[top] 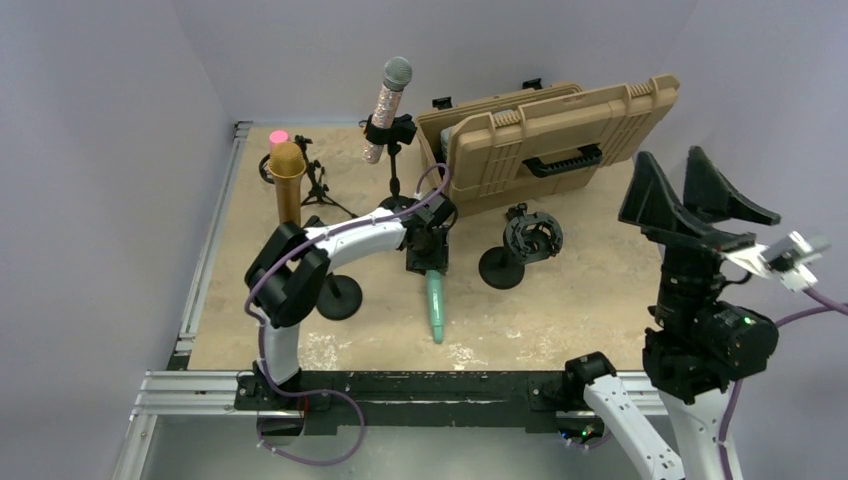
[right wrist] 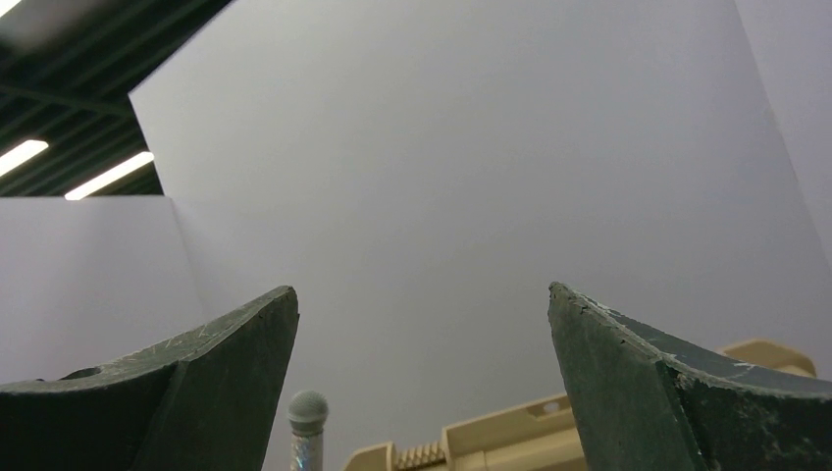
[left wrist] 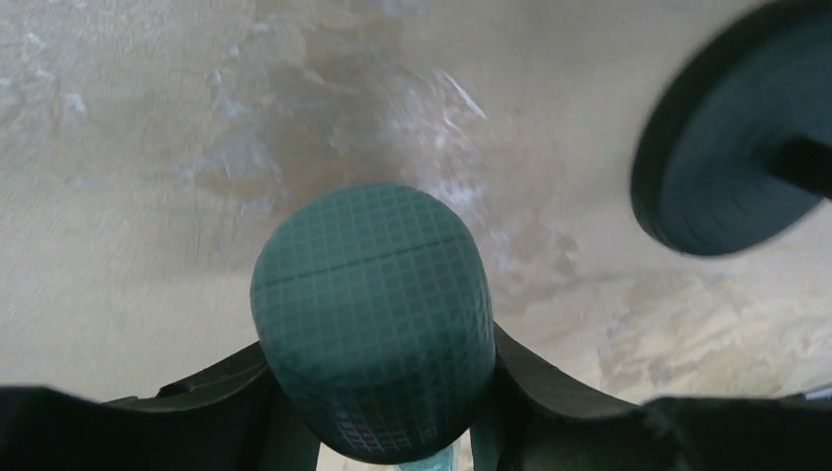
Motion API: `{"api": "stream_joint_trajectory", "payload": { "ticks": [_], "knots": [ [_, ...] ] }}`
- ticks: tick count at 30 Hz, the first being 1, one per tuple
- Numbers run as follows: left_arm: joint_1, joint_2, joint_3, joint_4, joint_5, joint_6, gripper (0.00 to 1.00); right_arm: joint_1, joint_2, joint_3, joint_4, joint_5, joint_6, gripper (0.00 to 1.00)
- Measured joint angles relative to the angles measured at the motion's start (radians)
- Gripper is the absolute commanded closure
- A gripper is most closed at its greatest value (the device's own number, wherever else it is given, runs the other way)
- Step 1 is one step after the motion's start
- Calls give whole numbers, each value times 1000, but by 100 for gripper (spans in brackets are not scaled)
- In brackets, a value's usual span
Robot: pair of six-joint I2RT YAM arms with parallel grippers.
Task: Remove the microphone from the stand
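A teal microphone [top: 436,303] lies on the tan table, its thin end toward the near edge. My left gripper [top: 428,260] is shut on its head end, low over the table. In the left wrist view the teal mesh head [left wrist: 373,314] fills the gap of the left gripper [left wrist: 378,378], with a dark finger [left wrist: 549,378] pressed to each side. The empty black stand [top: 528,236] with its clip and round base [top: 500,268] stands just right of it; the base also shows in the left wrist view [left wrist: 721,167]. My right gripper [top: 670,158] is open, empty and raised at the right, pointing at the wall [right wrist: 422,294].
A gold microphone [top: 287,178] stands at the left over a round base [top: 340,297]. A glittery microphone [top: 388,105] sits in a stand at the back. A small tripod [top: 318,180] and a pink object [top: 278,137] are at the back left. A tan hard case [top: 560,140] stands at the back right.
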Motion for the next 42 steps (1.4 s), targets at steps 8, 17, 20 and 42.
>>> {"api": "stream_joint_trajectory", "payload": {
  "ticks": [8,17,20,42],
  "knots": [
    [24,80,-6,61,39,-68,21,0,121,-29,-127,-11,9,3],
    [19,21,-63,84,29,-75,0,0,202,-21,-235,-27,69,3],
    [13,-31,-104,84,26,-51,0,0,253,23,-286,-33,106,5],
    [-108,-386,-235,274,181,288,7,0,456,159,-711,-143,237,27]
  ]
}}
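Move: The left hand holds the green microphone over bare table, its spot about 1 cm ahead and 5 cm below; the ring-mount stand is some 15 cm right and 1 ahead, the gold microphone's stand about 22 left and 7 back. The silver microphone lies some 26 cm ahead of the raised right hand, 39 left and 28 below, the tan case about 32 ahead, 5 left and 40 below. The left hand lowers the green microphone some 3 cm to the table, opens its fingers wide to let go, then lifts about 13 cm while drawing back and a little right, turning clockwise. Meanwhile the empty right hand sweeps down some 20 cm, forward some 15 and left about 8 towards the silver microphone and the case's front, pitching over some 55 degrees from pointing up to nearly level as its fingers narrow partway. ##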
